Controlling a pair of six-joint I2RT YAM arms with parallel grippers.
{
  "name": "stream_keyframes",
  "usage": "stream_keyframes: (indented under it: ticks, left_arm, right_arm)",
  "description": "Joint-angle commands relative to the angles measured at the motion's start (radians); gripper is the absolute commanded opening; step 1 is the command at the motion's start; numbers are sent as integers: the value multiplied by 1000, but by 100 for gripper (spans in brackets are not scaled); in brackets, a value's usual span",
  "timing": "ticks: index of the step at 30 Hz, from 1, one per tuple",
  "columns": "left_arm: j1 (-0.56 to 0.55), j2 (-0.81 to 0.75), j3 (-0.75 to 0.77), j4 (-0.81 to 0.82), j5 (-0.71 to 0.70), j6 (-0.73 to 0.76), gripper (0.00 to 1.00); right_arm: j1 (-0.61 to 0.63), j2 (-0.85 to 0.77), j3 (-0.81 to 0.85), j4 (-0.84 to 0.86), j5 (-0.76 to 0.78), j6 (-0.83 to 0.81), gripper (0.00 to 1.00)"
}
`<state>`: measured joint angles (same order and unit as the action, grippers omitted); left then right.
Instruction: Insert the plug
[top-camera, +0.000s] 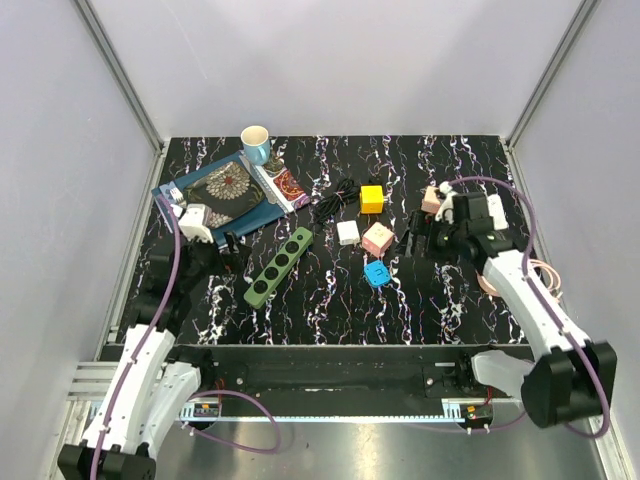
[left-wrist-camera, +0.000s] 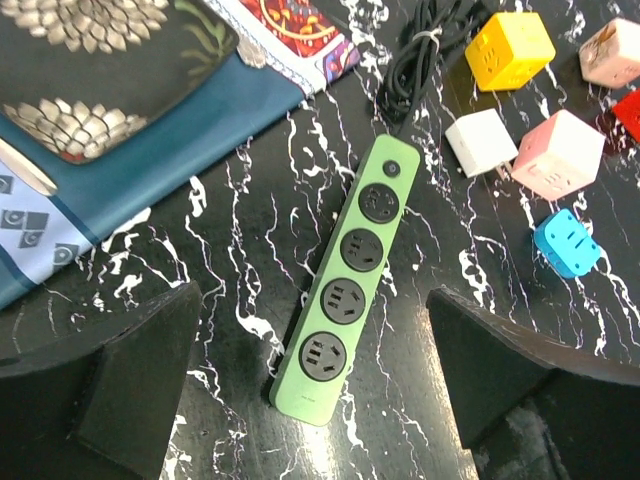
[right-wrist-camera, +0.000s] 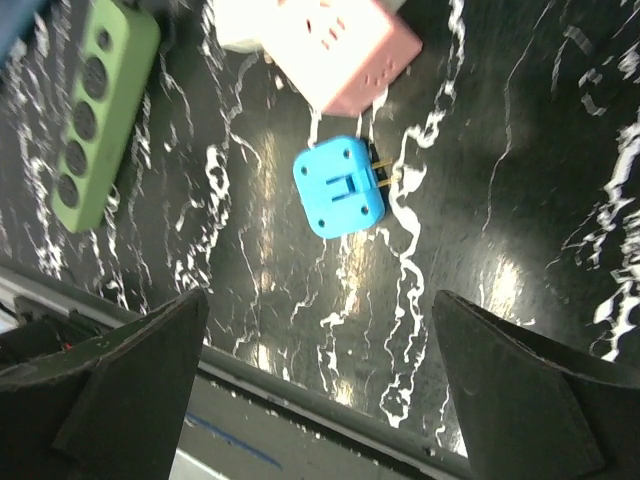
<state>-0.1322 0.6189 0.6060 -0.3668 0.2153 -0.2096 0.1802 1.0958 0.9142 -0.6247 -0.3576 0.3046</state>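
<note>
A green power strip (top-camera: 278, 265) with several round sockets lies at an angle left of the table's middle, its black cord (top-camera: 330, 200) bundled behind it. In the left wrist view the strip's (left-wrist-camera: 350, 270) near end lies between the wide-apart fingers of my left gripper (left-wrist-camera: 315, 390), which hangs above it, open and empty. A small blue cube plug (top-camera: 377, 273) lies on its side with its metal prongs showing (right-wrist-camera: 340, 187). My right gripper (right-wrist-camera: 320, 390) hovers open and empty, just nearer than the plug. From above, the left gripper (top-camera: 215, 250) and the right gripper (top-camera: 420, 243) flank the strip and plugs.
More cube plugs lie near the blue one: pink (top-camera: 378, 238), white (top-camera: 348, 232), yellow (top-camera: 371, 198) and a pale one (top-camera: 432, 200) by the right wrist. A cup (top-camera: 256, 143) and patterned books (top-camera: 220, 190) sit back left. The table's front rail (right-wrist-camera: 300, 400) shows low in the right wrist view.
</note>
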Motion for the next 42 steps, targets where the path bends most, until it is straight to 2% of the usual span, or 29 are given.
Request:
stream_keyframes:
  ticks: [1,9,15,22,38,42]
  left_arm:
    - [-3,54,1,39,56,-20,99]
    - [-10,189,29,17,42,-36,99]
    - [-41,338,81,-35,39,-22,99]
    - [-156,438,130,-55,-86,19,99]
    - [-262,577,182,-52,-179,67,99]
    - [-294,623,204,-54,-175,65,99]
  right_arm:
    - [99,120,52,-33,72,8,100]
    - [271,355,71,71,256,-24,100]
    - [318,473,48,158,289,-39,100]
    - [363,558,60,200,306,-55,100]
    - [415,612,97,141,352,-19,80]
    - [418,602,89,140,353,-12,70]
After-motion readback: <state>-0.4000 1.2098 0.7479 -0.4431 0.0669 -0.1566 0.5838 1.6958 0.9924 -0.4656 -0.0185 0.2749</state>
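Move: The plug lies about 8 cm to the right hand's left, some 2 cm ahead and 15 cm below. The pink cube stands about 7 cm farther out than the plug, with the white cube 8 cm beyond and 6 cm left of the plug. The power strip's middle is roughly 4 cm ahead of the left hand, 7 cm to its right and 18 cm down; the black cable bundle is about 17 cm ahead, 17 cm right and 18 cm below. Down and to its left, the right hand drops about 15 cm onto the plug, swinging its fingers steeper, then begins closing them from the plug's two sides. Meanwhile the left hand sinks some 11 cm and drifts right towards the power strip, tipping its open fingers downward and stopping above the strip without touching. ##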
